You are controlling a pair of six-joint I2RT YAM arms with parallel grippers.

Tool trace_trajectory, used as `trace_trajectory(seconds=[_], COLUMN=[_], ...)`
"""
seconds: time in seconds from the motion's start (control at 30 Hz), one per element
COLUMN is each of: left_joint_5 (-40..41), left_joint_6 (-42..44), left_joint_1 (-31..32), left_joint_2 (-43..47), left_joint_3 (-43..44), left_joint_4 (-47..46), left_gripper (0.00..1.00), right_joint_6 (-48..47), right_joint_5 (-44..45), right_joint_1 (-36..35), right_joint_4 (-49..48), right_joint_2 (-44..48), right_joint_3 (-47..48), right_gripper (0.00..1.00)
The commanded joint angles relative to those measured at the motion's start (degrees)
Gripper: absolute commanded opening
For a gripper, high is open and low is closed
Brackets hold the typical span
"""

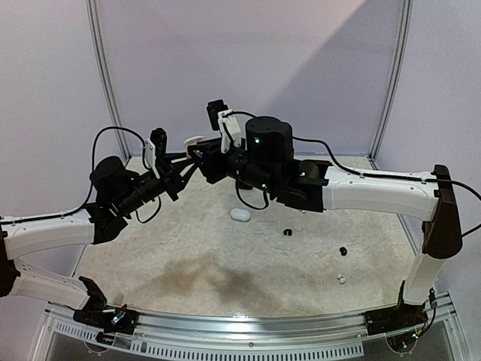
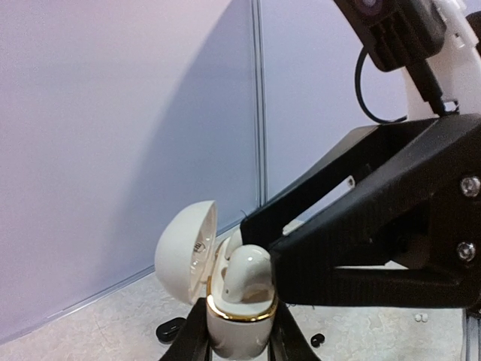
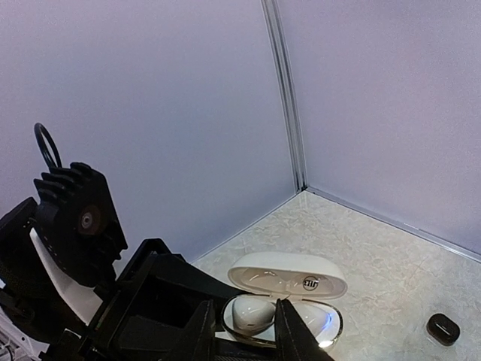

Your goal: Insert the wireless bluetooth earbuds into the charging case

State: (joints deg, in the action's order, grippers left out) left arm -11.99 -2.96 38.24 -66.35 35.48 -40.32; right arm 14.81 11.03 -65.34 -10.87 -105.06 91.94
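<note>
My left gripper is shut on a white charging case with a gold rim, held upright above the table with its lid open. My right gripper is opening around a white earbud in the case's open well. The same earbud stands out of the well at the right gripper's black fingers. A second white bud lies in the other well. In the top view both grippers meet at the case lid, left of centre at the back.
On the table lie a closed white case, two black earbuds and a white earbud. A small black case lies near the back wall. White walls enclose the back and sides.
</note>
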Motion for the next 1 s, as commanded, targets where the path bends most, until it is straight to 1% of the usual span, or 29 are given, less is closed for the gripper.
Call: trace_trajectory(seconds=[0.0,0.13,0.3,0.57,0.7,0.77,0.8,0.87,0.9,0.97], left_joint_5=[-2.9,-4.0,-3.4,-4.0,-4.1,-5.3,-7.0,-12.3,-15.0,-14.3], left_joint_6=[-0.8,-1.3,-1.6,-2.4,-2.4,-0.1,3.3,16.9,27.7,50.4], left_joint_1=[-0.1,-0.1,-0.1,-0.1,-0.1,-0.1,-0.1,-0.1,-0.1,-0.1], left_joint_2=[0.8,0.7,0.8,0.5,0.8,0.7,0.5,0.4,0.6,1.2], left_joint_3=[-0.3,-0.3,-0.3,-0.1,-0.1,-0.1,0.0,-0.3,-0.6,-0.1], left_joint_4=[-3.0,-2.5,-2.2,-1.9,-0.3,0.9,1.7,5.4,9.0,17.9], left_gripper=[0.00,0.00,0.00,0.00,0.00,0.00,0.00,0.00,0.00,0.00], right_joint_6=[-1.2,-2.8,-3.5,-6.0,-7.8,-8.2,-8.0,-6.3,-5.7,-5.7], right_joint_5=[3.5,4.1,4.3,5.0,1.0,-1.5,-2.1,-2.1,-1.5,0.6], right_joint_1=[-0.2,-0.1,0.2,0.6,0.7,1.2,1.6,2.6,2.9,2.9], right_joint_4=[4.5,6.2,7.9,10.8,14.0,16.6,18.2,21.4,22.6,24.4], right_joint_2=[0.4,0.4,1.8,3.8,5.2,6.1,6.5,7.5,8.1,9.5], right_joint_3=[1.2,2.4,2.5,4.4,8.0,10.4,11.5,13.1,13.3,12.9], right_gripper=[0.28,0.31,0.38,0.44,0.49,0.53,0.54,0.54,0.55,0.57])
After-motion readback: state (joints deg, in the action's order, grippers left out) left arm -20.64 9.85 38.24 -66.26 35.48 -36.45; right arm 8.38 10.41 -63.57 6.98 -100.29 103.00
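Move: The right fingertips are already around an earbud in the open charging case, with the case's middle about 1 cm ahead and 1 cm left of that hand and roughly 1 cm below. The left hand already grips the case, whose middle is about 1 cm ahead, 1 cm right and 1 cm above. From the right hand, the closed black case lies some 21 cm ahead and 11 right, the white case about 7 ahead and 10 right, both roughly 36 below. Staying almost in place at first, the right hand spreads its already loosening fingers much wider and rolls slightly, then lifts faster and faster, about 6.5 cm up and 3.5 cm to its right, clear of the earbud and case. The left hand keeps its grip on the case, easing back, right and down about 3 cm late on while starting to turn. ##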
